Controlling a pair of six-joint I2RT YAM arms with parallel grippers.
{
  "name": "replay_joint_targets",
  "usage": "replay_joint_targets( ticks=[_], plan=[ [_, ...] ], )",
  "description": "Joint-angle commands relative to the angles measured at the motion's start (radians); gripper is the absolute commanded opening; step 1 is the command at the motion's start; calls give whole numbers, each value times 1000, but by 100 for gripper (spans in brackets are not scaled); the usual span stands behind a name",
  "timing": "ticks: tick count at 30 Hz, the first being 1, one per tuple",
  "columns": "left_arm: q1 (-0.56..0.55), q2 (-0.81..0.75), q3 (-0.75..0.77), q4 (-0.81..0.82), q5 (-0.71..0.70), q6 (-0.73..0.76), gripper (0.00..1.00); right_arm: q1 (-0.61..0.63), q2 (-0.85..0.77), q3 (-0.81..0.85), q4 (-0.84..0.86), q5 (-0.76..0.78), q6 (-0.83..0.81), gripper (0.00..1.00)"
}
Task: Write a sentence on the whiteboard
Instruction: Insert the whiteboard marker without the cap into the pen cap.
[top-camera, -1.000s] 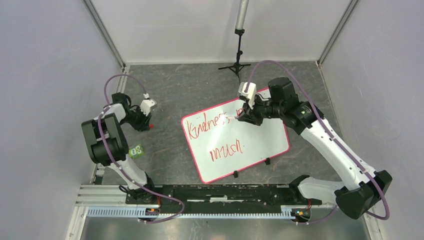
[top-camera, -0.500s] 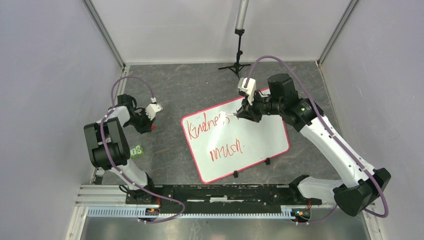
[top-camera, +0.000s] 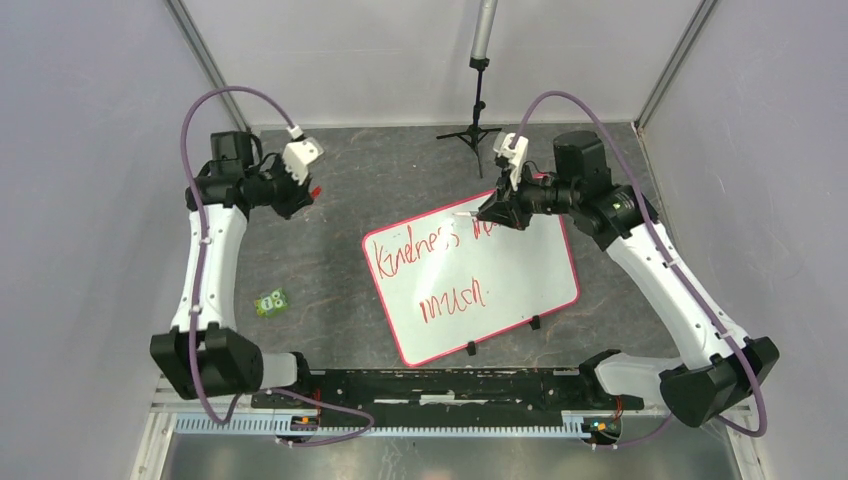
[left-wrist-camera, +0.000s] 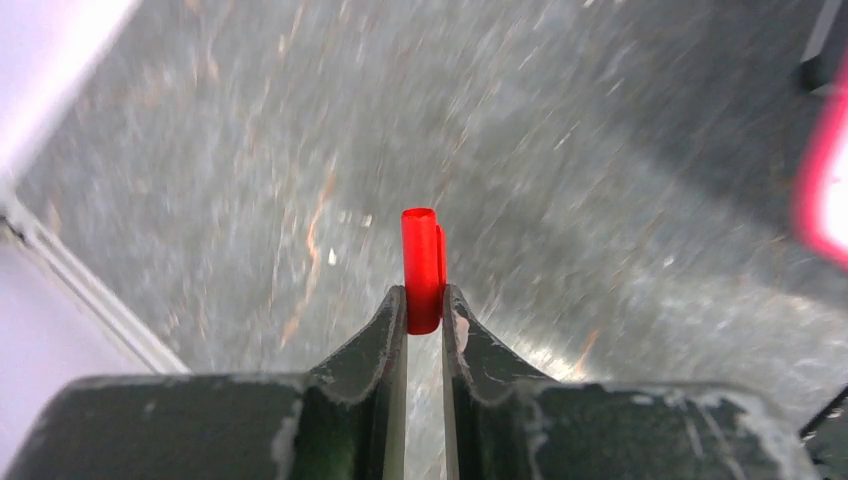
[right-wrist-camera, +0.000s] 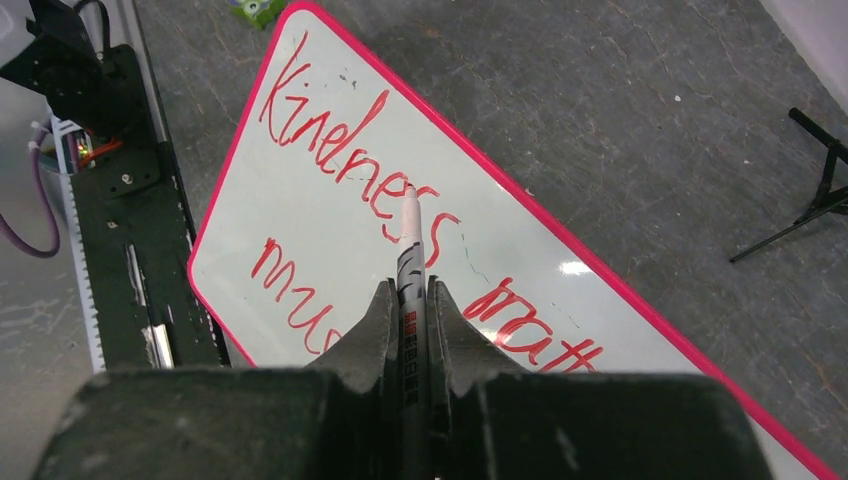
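Note:
The whiteboard (top-camera: 525, 270) lies flat on the grey floor, red-rimmed, with black clips on its near edge. The sentence (top-camera: 410, 252) is in red: "Kindness" (right-wrist-camera: 335, 150) and "matt" (right-wrist-camera: 540, 325) on one line, "much" (top-camera: 455, 298) below. My right gripper (top-camera: 497, 212) hangs over the board's far edge, shut on a white marker (right-wrist-camera: 410, 255) whose tip points at the end of "Kindness" and looks lifted off the surface. My left gripper (top-camera: 303, 188) is raised at the far left, well clear of the board, shut on a small red marker cap (left-wrist-camera: 422, 260).
A small green block (top-camera: 271, 302) lies on the floor left of the board. A black tripod stand (top-camera: 478, 110) rises at the back centre. The black base rail (top-camera: 430, 385) runs along the near edge. Grey walls close in on both sides.
The left arm has closed on the red cap, lifted it off the floor and swung up toward the back left. The right gripper has drawn the marker slightly back and up.

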Motion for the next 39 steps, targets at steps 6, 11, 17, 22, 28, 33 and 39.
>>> replay_joint_targets(
  ticks=[6, 11, 17, 22, 28, 33, 39],
  plan=[
    [-440, -145, 211, -196, -29, -229, 2, -78, -67, -77, 140, -228, 121, 0],
    [-665, -158, 198, -199, -135, -215, 2, -80, -107, -156, 216, -306, 184, 0],
    [-825, -134, 166, -189, -244, -191, 2, -76, -132, -253, 298, -379, 259, 2],
    [-865, -106, 182, -166, -174, -226, 2, -52, -119, -270, 316, -394, 276, 2],
    [-914, -82, 204, -166, -159, -215, 2, -19, -98, -275, 362, -408, 343, 2],
    [-937, -77, 203, -166, -155, -208, 2, -5, -101, -304, 413, -419, 388, 1],
    [-945, -73, 210, -166, -119, -219, 2, 9, -91, -299, 416, -420, 392, 1]
  ],
)
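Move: The bare marker tip, held out in the right gripper, lies about 34 cm to the right of the left hand, 5 cm back and some 5 cm above. The whiteboard's middle is roughly 38 cm right, 4 cm back and 21 cm below that hand; the green clock is about 14 cm left, 12 cm back and 20 cm below. From the right hand, the red cap lies some 39 cm left, 8 cm ahead and 9 cm lower. Swing the left gripper right about 23 cm and back 15, over the whiteboard's left part, rising some 9 cm and then easing down about 4, while turning it roughly 40 degrees clockwise so the held cap faces the marker tip. Meanwhile draw the right gripper back about 7 cm and slightly left, tilting the marker nearer level towards the cap. Keep both grips shut and slow down as tip and cap come close. ##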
